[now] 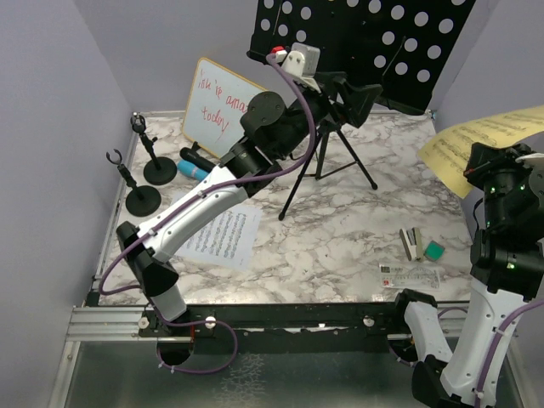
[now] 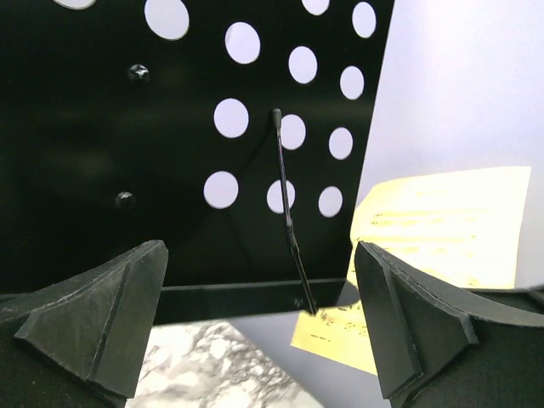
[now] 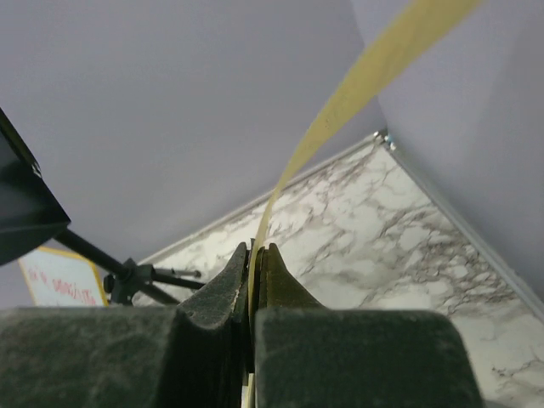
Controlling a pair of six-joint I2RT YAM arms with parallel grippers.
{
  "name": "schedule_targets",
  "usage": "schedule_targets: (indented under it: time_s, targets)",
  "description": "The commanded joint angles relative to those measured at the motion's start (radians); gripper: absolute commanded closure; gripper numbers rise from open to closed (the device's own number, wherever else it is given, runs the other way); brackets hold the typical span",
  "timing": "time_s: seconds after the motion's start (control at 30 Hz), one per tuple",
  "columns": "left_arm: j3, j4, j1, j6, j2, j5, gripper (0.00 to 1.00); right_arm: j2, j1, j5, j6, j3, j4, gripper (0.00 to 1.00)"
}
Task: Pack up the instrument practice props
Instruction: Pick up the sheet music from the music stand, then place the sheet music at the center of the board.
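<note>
The tall black perforated music desk (image 1: pixel 357 42) stands on its tripod at the back. My left gripper (image 1: pixel 361 98) is open just in front of the desk's lower lip, holding nothing. In the left wrist view the gripper (image 2: pixel 259 323) frames the desk (image 2: pixel 127 127) and its ledge. My right gripper (image 1: pixel 486 160) is raised at the right and shut on the yellow sheet music (image 1: pixel 489 136). The yellow sheet (image 3: pixel 365 76) runs edge-on between the pressed jaws of the right gripper (image 3: pixel 255 255). White sheet music (image 1: pixel 223 236) lies on the table. Two mic holders (image 1: pixel 159 170) (image 1: pixel 142 200) and the microphones (image 1: pixel 195 163) sit at the left.
A wood-framed whiteboard (image 1: pixel 223 106) with red writing leans at the back left. A small stapler (image 1: pixel 412 244), a green pad (image 1: pixel 434 250) and a clear ruler (image 1: pixel 410 275) lie front right. Grey walls close in the marble table (image 1: pixel 340 229) on three sides.
</note>
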Motion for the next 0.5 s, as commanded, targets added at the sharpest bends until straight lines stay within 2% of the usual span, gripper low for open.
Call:
schedule_targets:
  time_s: [0.0, 0.3, 0.47]
  targets:
    - [-0.156, 0.017, 0.005, 0.111, -0.159, 0.071, 0.01, -0.008, 0.007, -0.144, 0.038, -0.05, -0.066, 0.99]
    - [-0.578, 0.01, 0.006, 0.164, -0.443, 0.121, 0.01, -0.025, 0.014, -0.425, 0.09, -0.187, -0.086, 0.99]
    - [-0.759, -0.066, 0.006, 0.179, -0.541, 0.039, 0.01, -0.014, 0.015, -0.594, 0.097, -0.234, -0.096, 0.99]
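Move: The yellow sheet music is already off the stand and pinched in the right hand. Its middle hangs some 23 cm to the right of the empty left hand, roughly level fore and aft and 5 cm lower. The bare stand desk is about 14 cm ahead of the left hand, 8 cm up. From the right hand, the white sheet music lies about 54 cm left, 11 cm ahead and 45 cm down. The stapler is 7 cm ahead, straight left-right, equally low. The yellow sheet, still pinched in the shut right fingers, is carried down about 9 cm and left about 7 cm, away from the right wall and towards the white sheet, while that wrist swings counter-clockwise and dips, some 30 degrees in all. The left hand, wide open, withdraws left and back from the stand desk, then sinks, about 9 cm down altogether. ##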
